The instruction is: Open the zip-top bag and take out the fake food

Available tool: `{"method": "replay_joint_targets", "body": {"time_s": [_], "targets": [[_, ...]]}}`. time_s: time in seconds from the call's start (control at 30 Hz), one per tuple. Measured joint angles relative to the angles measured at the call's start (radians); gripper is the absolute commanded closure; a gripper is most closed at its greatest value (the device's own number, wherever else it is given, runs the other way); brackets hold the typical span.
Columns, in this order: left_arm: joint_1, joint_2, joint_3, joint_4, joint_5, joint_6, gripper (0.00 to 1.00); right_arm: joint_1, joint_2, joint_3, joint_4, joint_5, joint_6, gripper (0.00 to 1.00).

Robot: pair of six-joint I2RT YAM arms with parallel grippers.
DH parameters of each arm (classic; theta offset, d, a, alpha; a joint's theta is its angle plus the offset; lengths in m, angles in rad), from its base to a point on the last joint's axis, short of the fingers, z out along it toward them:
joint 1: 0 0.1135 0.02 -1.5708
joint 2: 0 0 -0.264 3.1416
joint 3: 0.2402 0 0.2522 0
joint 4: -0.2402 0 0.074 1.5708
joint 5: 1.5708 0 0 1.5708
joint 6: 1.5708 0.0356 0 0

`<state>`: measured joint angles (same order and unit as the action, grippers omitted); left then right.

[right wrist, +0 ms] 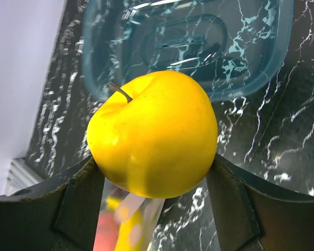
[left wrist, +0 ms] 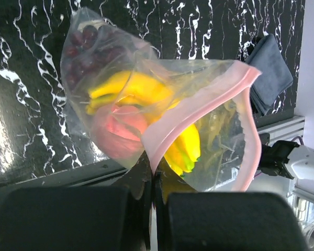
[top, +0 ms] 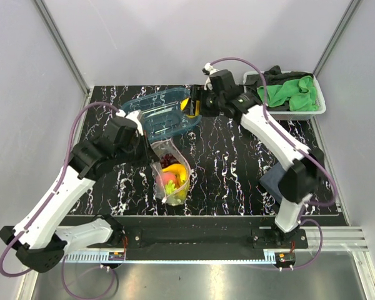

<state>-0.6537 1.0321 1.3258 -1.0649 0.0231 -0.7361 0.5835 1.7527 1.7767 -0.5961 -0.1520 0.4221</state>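
The clear zip-top bag (top: 172, 175) hangs over the black marble table, its pink zip strip (left wrist: 199, 104) gaping open. My left gripper (left wrist: 154, 175) is shut on the pink strip at the bag's edge. Fake food still lies inside: a yellow banana bunch (left wrist: 125, 86), a pink-red peach (left wrist: 118, 130) and dark purple grapes (left wrist: 83, 47). My right gripper (right wrist: 154, 172) is shut on a round yellow fruit (right wrist: 154, 138) with a short stem. It holds the fruit well above the right end of the blue-tinted tray (right wrist: 272, 57), at the back of the table (top: 189, 106).
The blue-tinted clear tray (top: 159, 115) lies at the back centre-left. A white basket (top: 319, 103) with green and black cloths stands at the back right. A dark folded cloth (top: 272, 181) lies beside the right arm's base.
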Motion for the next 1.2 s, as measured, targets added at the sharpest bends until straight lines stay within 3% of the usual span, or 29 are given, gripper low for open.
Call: {"method": "replay_joint_targets", "body": {"time_s": [0.2,0.23,0.4,0.43,0.5,0.53,0.67,0.77,0.9,1.03,1.2], "targets": [[0.001,0.047,0.056,-0.019,0.033,0.041,1.00,-0.011,0.260,0.149,0.042,-0.026,-0.010,0.77],[0.001,0.050,0.056,-0.023,0.042,0.048,1.00,-0.011,0.306,0.174,0.046,-0.029,-0.010,0.68],[0.001,0.063,0.055,-0.034,0.091,0.074,1.00,-0.012,0.500,0.306,0.022,-0.043,-0.010,0.45],[0.001,0.069,0.055,-0.034,0.102,0.081,1.00,-0.013,0.531,0.332,0.011,-0.044,-0.010,0.35],[0.001,0.085,0.055,-0.033,0.123,0.094,1.00,-0.013,0.587,0.393,-0.019,-0.043,-0.011,0.26],[0.001,0.095,0.055,-0.034,0.132,0.101,1.00,-0.013,0.612,0.429,-0.042,-0.042,-0.011,0.15],[0.001,0.124,0.055,-0.032,0.164,0.116,1.00,-0.013,0.703,0.592,-0.129,-0.037,-0.021,0.00],[0.001,0.130,0.055,-0.024,0.184,0.121,1.00,-0.013,0.734,0.674,-0.190,-0.023,-0.031,0.00],[0.001,0.143,0.055,0.006,0.214,0.122,1.00,-0.013,0.707,0.656,-0.245,-0.015,-0.045,0.00],[0.001,0.189,0.055,0.056,0.256,0.108,1.00,-0.014,0.565,0.457,-0.277,-0.015,-0.052,0.01],[-0.005,0.256,0.055,0.140,0.312,0.080,1.00,-0.017,0.243,0.088,-0.268,-0.025,-0.041,0.07]]}}
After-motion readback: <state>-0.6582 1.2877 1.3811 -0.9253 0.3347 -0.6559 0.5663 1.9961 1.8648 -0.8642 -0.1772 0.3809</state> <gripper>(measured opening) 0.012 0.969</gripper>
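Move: Drop spot for the yellow apple already in the right gripper: the right-hand part of the blue bin, about 10 cm ahead of that hand, 6 cm left and 18 cm below. The bag's fruit lies some 16 cm back of the right hand, 11 cm left and 20 cm below. From the left hand, which still pinches the bag's pink rim, that fruit is about 6 cm ahead, 9 cm right and 16 cm down, the drop spot some 32 cm ahead and 14 cm right. Lower the right gripper about 16 cm while reaching 10 cm forward and a little left into the right-hand part of the blue bin, open the fingers to let go of the yellow apple, then draw back some 11 cm, also right and slightly up, towards the bag. Keep the left fingers shut on the bag's rim and carry it about 7 cm right, turning some 15 degrees clockwise. ##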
